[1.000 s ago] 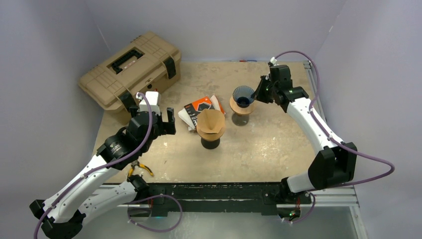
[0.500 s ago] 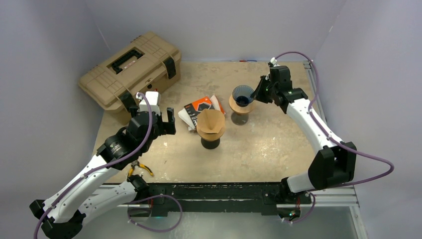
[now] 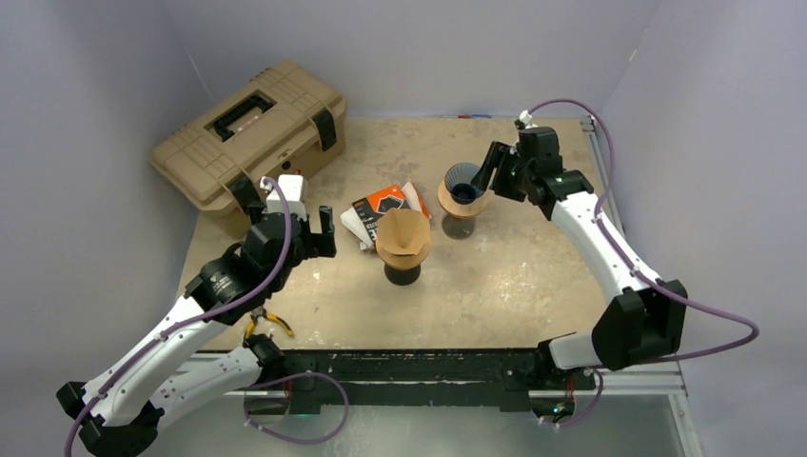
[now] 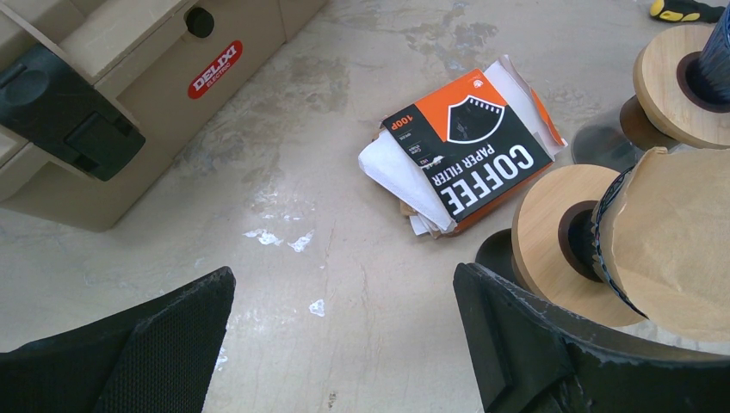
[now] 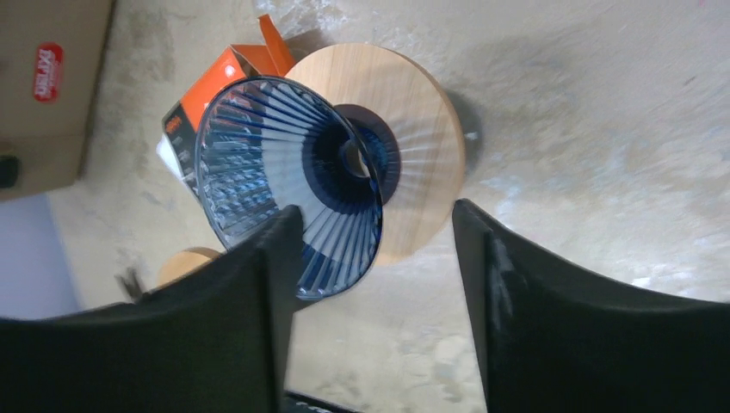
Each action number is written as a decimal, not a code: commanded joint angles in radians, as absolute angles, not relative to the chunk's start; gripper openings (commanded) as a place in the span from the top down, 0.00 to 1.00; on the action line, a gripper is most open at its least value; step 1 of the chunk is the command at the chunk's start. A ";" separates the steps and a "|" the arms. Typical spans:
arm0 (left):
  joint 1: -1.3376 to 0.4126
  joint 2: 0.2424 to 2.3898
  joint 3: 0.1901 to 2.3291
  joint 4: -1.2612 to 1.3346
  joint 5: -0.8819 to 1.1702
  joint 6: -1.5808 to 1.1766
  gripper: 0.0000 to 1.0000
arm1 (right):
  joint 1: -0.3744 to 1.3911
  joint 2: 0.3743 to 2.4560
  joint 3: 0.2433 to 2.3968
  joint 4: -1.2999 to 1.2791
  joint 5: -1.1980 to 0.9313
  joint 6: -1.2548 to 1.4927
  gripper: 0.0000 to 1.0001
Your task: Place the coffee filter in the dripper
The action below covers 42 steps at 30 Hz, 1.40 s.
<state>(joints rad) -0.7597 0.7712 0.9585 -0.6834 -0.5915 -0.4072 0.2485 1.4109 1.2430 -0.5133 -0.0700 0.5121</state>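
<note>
A brown paper coffee filter (image 3: 403,233) sits in the near dripper on a black base; it also shows in the left wrist view (image 4: 676,237), above a wooden collar (image 4: 544,225). A second, blue ribbed dripper (image 3: 464,183) with a wooden collar stands behind it and holds no filter (image 5: 275,163). My right gripper (image 3: 489,175) is open just right of the blue dripper, its left finger by the rim (image 5: 375,258). My left gripper (image 3: 321,234) is open and empty, left of the filtered dripper (image 4: 344,297). An orange and black coffee filter box (image 3: 377,210) lies between them (image 4: 469,146).
A tan toolbox (image 3: 249,127) stands at the back left (image 4: 103,95). Yellow-handled pliers (image 3: 270,324) lie near the front left edge. Grey walls close in on both sides and the back.
My right gripper has shifted slightly beside the blue dripper and its jaws stand wider apart. The blue dripper nudged a little left. The left arm has not moved.
</note>
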 commanded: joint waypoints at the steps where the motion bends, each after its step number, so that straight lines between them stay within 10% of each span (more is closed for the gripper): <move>1: -0.761 0.762 0.970 -0.682 -0.603 -0.411 0.01 | 0.252 1.299 1.273 -0.491 -0.062 0.493 0.25; 11: -0.762 0.775 0.973 -0.689 -0.615 -0.414 0.01 | 0.251 1.086 1.198 -0.396 -0.043 0.467 0.01; 34: -0.749 0.938 0.880 -0.554 -0.556 -0.594 0.01 | 0.251 0.630 0.788 -0.067 -0.163 0.382 0.01; 42: -0.444 1.069 0.786 -0.374 -0.171 -0.611 0.01 | 0.252 0.693 0.783 -0.126 -0.173 0.369 0.01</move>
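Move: The coffee filters poking from the near left side of the filter box lie about 14 cm ahead of my left hand, 10 cm to its right and 24 cm below. The filter box's middle is some 6 cm farther right and 2 cm farther out; the filter-lined dripper stands about 20 cm right of my left hand, 4 cm ahead and 9 cm lower. From my right hand the empty dripper is about 5 cm left, level fore-and-aft and 4 cm below; the filters are 27 cm left, 1 cm back and 20 cm below. I finish opening my right fingers and come clear of the empty dripper, rising about 12 cm while drawing back some 11 cm, the hand tilting up about 40 degrees. Late on, my left hand sets off from rest, wide open, sinking about 10 cm and reaching 4 cm forward towards the filters, its fingers tipping down some 15 degrees. ##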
